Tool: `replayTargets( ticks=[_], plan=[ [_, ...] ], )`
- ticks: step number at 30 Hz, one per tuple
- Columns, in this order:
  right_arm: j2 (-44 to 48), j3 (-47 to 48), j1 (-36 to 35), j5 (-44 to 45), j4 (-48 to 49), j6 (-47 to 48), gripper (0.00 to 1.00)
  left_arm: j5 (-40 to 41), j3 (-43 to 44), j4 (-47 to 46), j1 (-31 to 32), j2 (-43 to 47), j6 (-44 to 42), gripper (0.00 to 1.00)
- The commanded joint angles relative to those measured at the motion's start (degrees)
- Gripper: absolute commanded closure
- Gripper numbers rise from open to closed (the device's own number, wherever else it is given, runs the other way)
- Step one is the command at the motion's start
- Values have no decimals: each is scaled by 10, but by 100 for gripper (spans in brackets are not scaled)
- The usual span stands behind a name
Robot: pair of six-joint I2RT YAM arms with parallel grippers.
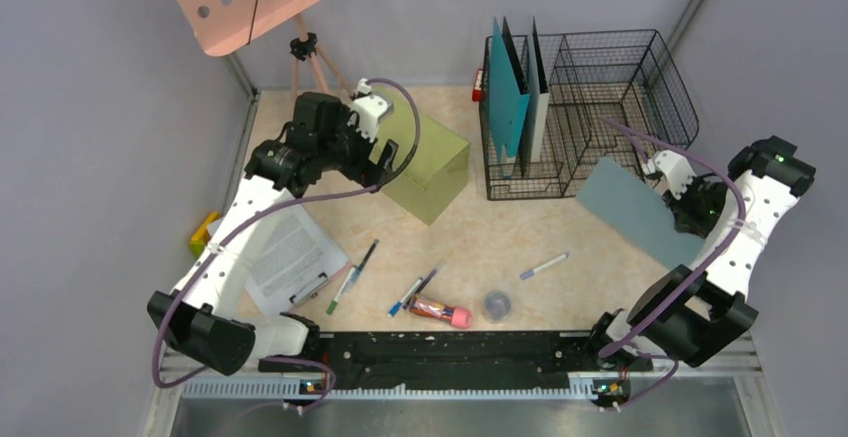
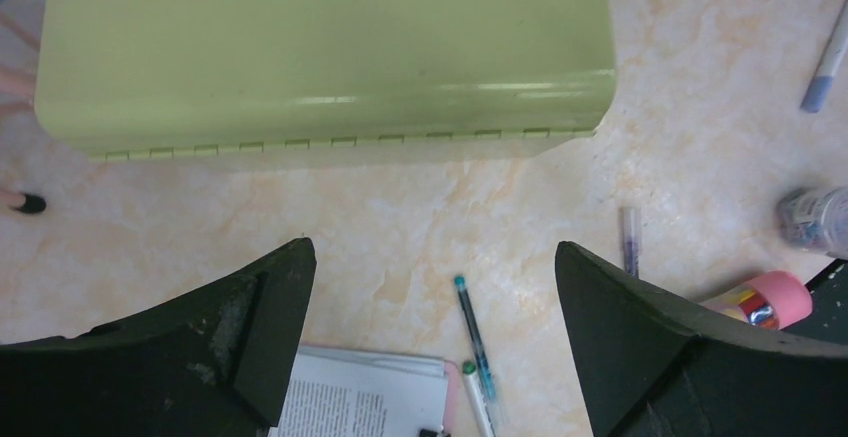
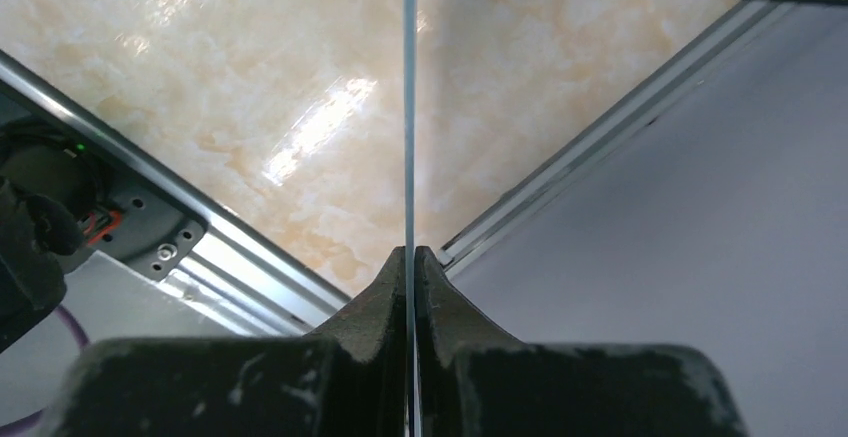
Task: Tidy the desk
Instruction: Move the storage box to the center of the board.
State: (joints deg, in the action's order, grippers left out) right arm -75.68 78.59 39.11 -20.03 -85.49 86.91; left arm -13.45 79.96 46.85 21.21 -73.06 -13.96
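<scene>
The desk (image 1: 480, 237) is a beige marble-patterned top. My left gripper (image 1: 380, 160) hangs open beside the olive-green drawer box (image 1: 428, 164). In the left wrist view its jaws (image 2: 432, 249) stand wide apart over bare desk (image 2: 400, 197), with the box (image 2: 320, 47) just beyond and nothing between them. My right gripper (image 1: 680, 202) is shut on a thin grey-blue folder (image 1: 632, 212) at the right, in front of the wire rack (image 1: 600, 107). The right wrist view shows the folder (image 3: 409, 107) edge-on, pinched between the fingertips (image 3: 410, 252).
Loose on the desk lie a clipboard with papers (image 1: 290, 257), a green marker (image 1: 340, 292), several pens (image 1: 415, 290), a pink tube (image 1: 440, 310), a small round clear jar and a yellow item (image 1: 203, 232). Teal and dark folders (image 1: 515, 92) stand in the rack. A tripod (image 1: 305, 57) stands behind.
</scene>
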Motion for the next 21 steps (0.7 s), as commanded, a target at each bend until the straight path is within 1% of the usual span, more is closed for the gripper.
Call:
replayTargets(
  ticks=[1, 8, 12, 21],
  plan=[
    [26, 50, -3, -75, -8, 47, 100, -28, 51, -57, 27, -32, 29, 5],
    [8, 94, -13, -163, -9, 49, 100, -77, 127, -95, 50, -107, 68, 6],
    [3, 97, -23, -218, -9, 40, 100, -95, 178, -112, 58, -155, 85, 6],
    [8, 131, -99, -304, -10, -51, 100, -141, 282, -138, 98, -243, 86, 6]
  ],
)
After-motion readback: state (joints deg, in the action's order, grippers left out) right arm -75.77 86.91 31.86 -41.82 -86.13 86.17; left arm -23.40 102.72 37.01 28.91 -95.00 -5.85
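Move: The left hand, open, hovers some 20 cm above the table; the light-blue clipboard's middle lies about 50 cm to its right, 8 cm nearer the base and 13 cm lower. The green box is about 9 cm ahead, 4 cm right and 14 cm down. From the right hand, which holds the clipboard, the wire rack's middle is roughly 27 cm ahead and 11 cm left, slightly lower, with the teal folder about 29 cm ahead and 29 cm left. Rightward, with some forward travel and a rise, the open left hand sweeps about 15 cm over the green box towards the clipboard and rack, rolling and turning clockwise without touching anything. At the same time the right hand keeps its pinch on the clipboard and carries it left, forward and up, some 11 cm in all, towards the rack, its fingers swinging from nearly straight down to point farther forward. ##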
